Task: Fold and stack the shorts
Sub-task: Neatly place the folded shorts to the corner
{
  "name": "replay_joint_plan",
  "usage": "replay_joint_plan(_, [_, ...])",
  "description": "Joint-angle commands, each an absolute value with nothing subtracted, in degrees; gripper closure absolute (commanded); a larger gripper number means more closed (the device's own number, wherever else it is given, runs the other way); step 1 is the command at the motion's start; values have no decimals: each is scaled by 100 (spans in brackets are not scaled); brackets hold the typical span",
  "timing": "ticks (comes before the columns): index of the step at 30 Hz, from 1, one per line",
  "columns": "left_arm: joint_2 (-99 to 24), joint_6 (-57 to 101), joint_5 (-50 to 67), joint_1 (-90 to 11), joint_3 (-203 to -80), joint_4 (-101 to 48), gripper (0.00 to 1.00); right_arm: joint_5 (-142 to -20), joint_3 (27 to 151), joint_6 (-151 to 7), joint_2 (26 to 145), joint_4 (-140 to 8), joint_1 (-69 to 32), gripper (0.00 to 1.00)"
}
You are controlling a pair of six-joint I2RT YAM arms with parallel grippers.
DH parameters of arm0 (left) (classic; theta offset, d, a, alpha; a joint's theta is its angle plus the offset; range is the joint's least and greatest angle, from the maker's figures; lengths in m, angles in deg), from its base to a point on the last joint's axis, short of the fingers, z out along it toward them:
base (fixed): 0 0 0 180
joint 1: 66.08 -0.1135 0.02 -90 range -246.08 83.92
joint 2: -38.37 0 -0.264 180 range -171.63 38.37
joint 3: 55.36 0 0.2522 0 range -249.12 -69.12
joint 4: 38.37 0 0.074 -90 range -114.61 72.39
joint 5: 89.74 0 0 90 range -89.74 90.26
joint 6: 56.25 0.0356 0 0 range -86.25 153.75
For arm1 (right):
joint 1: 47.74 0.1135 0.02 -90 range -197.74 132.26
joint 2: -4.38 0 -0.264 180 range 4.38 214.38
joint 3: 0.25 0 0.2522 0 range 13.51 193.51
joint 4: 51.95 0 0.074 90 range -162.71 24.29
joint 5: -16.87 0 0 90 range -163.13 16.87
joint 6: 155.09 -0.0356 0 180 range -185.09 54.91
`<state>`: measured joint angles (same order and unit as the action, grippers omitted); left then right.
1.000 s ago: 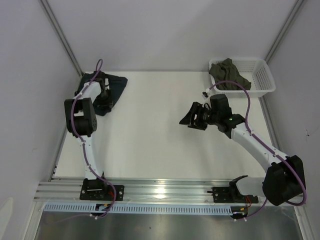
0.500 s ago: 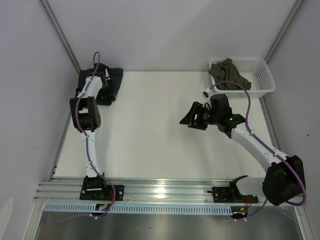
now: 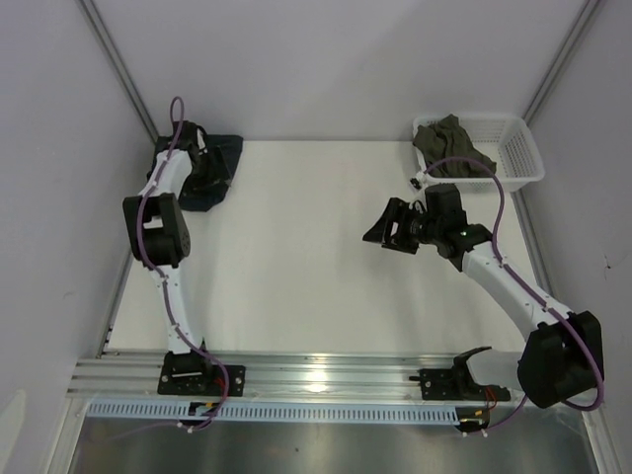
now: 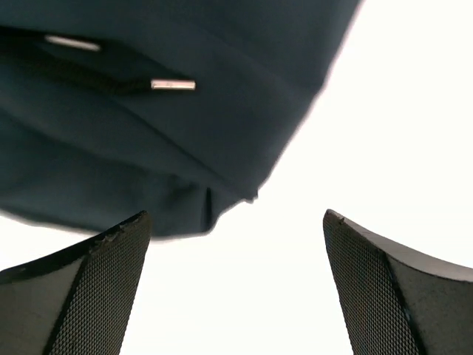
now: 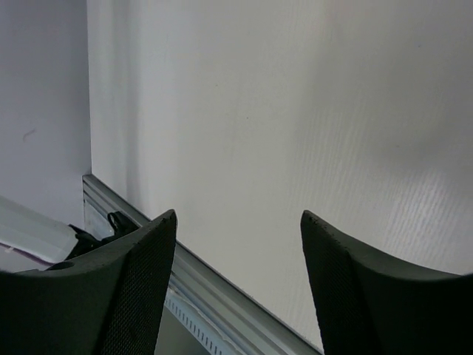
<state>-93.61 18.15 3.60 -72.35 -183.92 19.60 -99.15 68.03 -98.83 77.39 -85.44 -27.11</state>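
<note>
The dark teal-navy shorts [image 3: 228,156] lie folded at the table's far left corner. In the left wrist view the shorts [image 4: 148,140] fill the upper left, with a black drawstring and its pale tip [image 4: 174,85] on top. My left gripper [image 3: 203,170] sits over the shorts' near edge; the left gripper [image 4: 236,285] is open, with only white table between its fingers. Over the table's middle right, my right gripper [image 3: 381,226] hovers; in its own view the right gripper [image 5: 238,288] is open and holds nothing.
A white basket [image 3: 523,158] stands at the far right corner with an olive-green garment [image 3: 449,148] heaped in its left half. The aluminium rail [image 3: 316,373] runs along the near edge. Grey walls close in on both sides.
The left gripper carried the shorts back into the far left corner and opened, letting go of them. The right gripper shifted slightly right and spread a little wider.
</note>
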Motion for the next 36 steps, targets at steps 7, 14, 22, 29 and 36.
replay_joint_plan(7, [-5617, 1188, 167, -6759, -15345, 555, 1, -9564, 6853, -9234, 6688, -8365, -3262, 29])
replay_joint_plan(14, [-3015, 554, 53, -5730, -12789, -570, 1, -8248, 6177, -8848, 5203, -8013, -3438, 22])
replay_joint_plan(22, [-138, 430, 255, -5536, -10657, -1090, 1, -7560, 5518, -8583, 3735, -8364, -3455, 1])
replay_joint_plan(29, [1744, 404, 149, -5527, -9314, -1072, 1, -7595, 4385, -8873, 2743, -8101, -3455, 1])
replay_joint_plan(36, [2879, 237, 141, -5466, -8574, -1195, 1, -7357, 3847, -8900, 2310, -8004, -3447, 1])
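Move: The folded shorts lie in the far-left corner of the table, their middle some 8 cm ahead of the left hand, about 7 cm to its left and roughly 5 cm below. From the right hand the shorts are some 32 cm ahead, about 48 cm to the left and 17 cm lower. The white basket is about 34 cm ahead of the right hand, 32 cm to its right and 13 cm lower, with the olive garment in it some 36 cm ahead, 25 cm to the right and 11 cm lower. The left hand, its fingers already wide open, leaves the folded shorts, rising about 16 cm while it sweeps some 30 cm back towards its base and about 11 cm to the right, tipping its fingers up by some 50 degrees to point nearly forward, then settles a little lower. Meanwhile the empty right hand draws right and somewhat back, climbing first and sinking again, as its fingers tilt up, swing clockwise to face forward and spread from partly to fully open. ##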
